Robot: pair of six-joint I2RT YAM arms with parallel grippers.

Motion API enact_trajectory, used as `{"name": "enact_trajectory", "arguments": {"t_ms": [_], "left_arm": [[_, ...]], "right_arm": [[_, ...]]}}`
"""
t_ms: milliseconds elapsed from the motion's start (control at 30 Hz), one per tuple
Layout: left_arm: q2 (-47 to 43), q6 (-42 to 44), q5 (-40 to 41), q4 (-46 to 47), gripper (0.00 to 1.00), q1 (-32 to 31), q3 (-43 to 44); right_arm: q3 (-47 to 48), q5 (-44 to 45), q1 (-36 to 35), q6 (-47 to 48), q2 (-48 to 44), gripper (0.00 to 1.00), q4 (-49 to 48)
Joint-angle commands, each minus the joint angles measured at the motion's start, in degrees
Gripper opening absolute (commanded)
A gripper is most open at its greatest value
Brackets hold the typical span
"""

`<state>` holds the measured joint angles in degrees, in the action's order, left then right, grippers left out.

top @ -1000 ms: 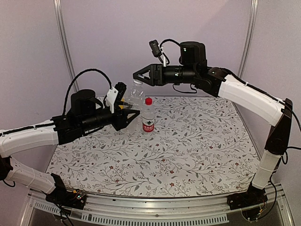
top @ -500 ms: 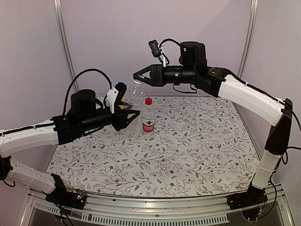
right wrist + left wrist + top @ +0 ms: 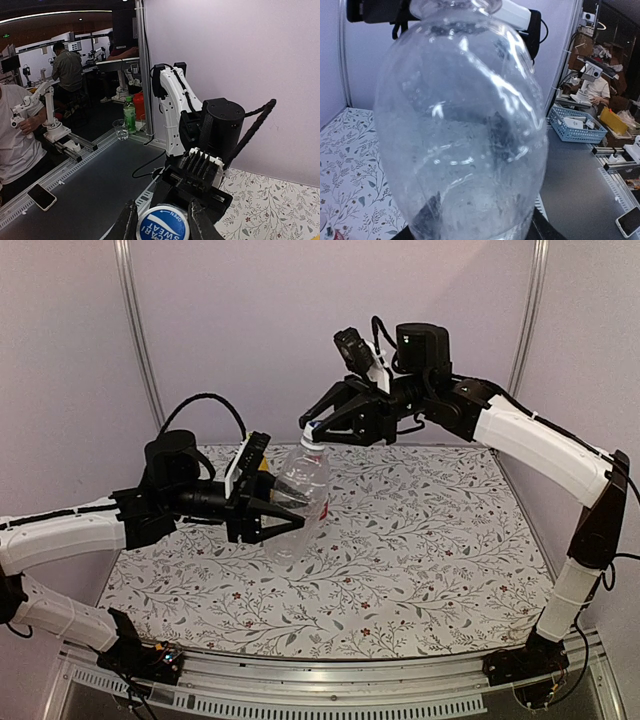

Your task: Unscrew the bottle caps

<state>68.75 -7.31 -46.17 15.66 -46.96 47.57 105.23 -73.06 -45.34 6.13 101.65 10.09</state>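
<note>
A clear unlabelled bottle hangs tilted above the flowered table, neck up and to the right. My left gripper holds its lower body. In the left wrist view the bottle fills the frame, and dark fingers show through it. Its blue-white cap sits between the right gripper's fingers. My right gripper is shut on that cap from the right. The red-labelled bottle stands behind the clear one, mostly hidden. Its cap is out of view.
The flowered tablecloth runs to a metal rail at the near edge. Upright frame posts stand at the back corners against the pale wall. The left arm's black cable loops above its wrist.
The left arm has carried the clear bottle forward and tilted it. The right gripper has turned, moved along with the cap, and gone from open to shut on it.
</note>
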Motion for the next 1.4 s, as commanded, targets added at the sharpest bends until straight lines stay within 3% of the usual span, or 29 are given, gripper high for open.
{"name": "enact_trajectory", "arguments": {"t_ms": [0,200,333,733,900,1133,1367], "left_arm": [[1.0,-0.1,-13.3,5.0,0.49,-0.1,0.9],[0.6,-0.6,-9.8,5.0,0.49,1.2,0.9],[0.4,0.8,-3.1,2.4,0.48,1.5,1.4],[0.1,2.7,11.6,-1.5,0.48,1.8,2.0],[-0.4,2.6,19.4,-2.3,0.48,1.8,2.1],[-1.1,2.9,29.2,-3.4,0.46,1.6,1.9],[-1.9,3.0,35.2,-4.1,0.46,1.3,1.8]], "right_arm": [[-0.2,-5.3,1.3,3.8,0.0,0.15,1.0],[-0.1,-2.8,1.5,2.1,0.0,0.21,1.0],[-0.1,3.1,1.5,0.5,-0.4,0.24,1.5],[-0.5,14.3,1.5,-2.9,-1.7,0.76,2.7],[-1.4,19.2,1.5,-6.0,-3.5,0.88,1.3],[-1.8,38.5,1.3,-20.8,-5.3,0.91,-1.3],[-0.3,46.6,-1.0,-25.1,-3.7,0.87,-1.6]]}}
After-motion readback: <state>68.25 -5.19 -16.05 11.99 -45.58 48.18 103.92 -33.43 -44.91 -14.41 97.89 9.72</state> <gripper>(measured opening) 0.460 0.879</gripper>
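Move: My right fingers already grip the clear bottle's cap, right at the hand point. My left hand holds that bottle by its body, the cap about 12 cm above that hand, 3 cm ahead and 3 cm to its right. On the table, well below, the red-capped bottle stands some 36 cm ahead of my left hand and 4 cm to its right; the yellow bottle is about 42 cm ahead and 12 cm to its left. I let go of the cap: after a last small drift back of about 1 cm, my right fingers spread wide and that hand swings some 10 cm forward, turning about 40 degrees clockwise and ending slightly higher, clear of the cap. My left hand keeps its grip and carries the bottle about 9 cm forward, turning some 30 degrees counter-clockwise and easing a little left and down. ##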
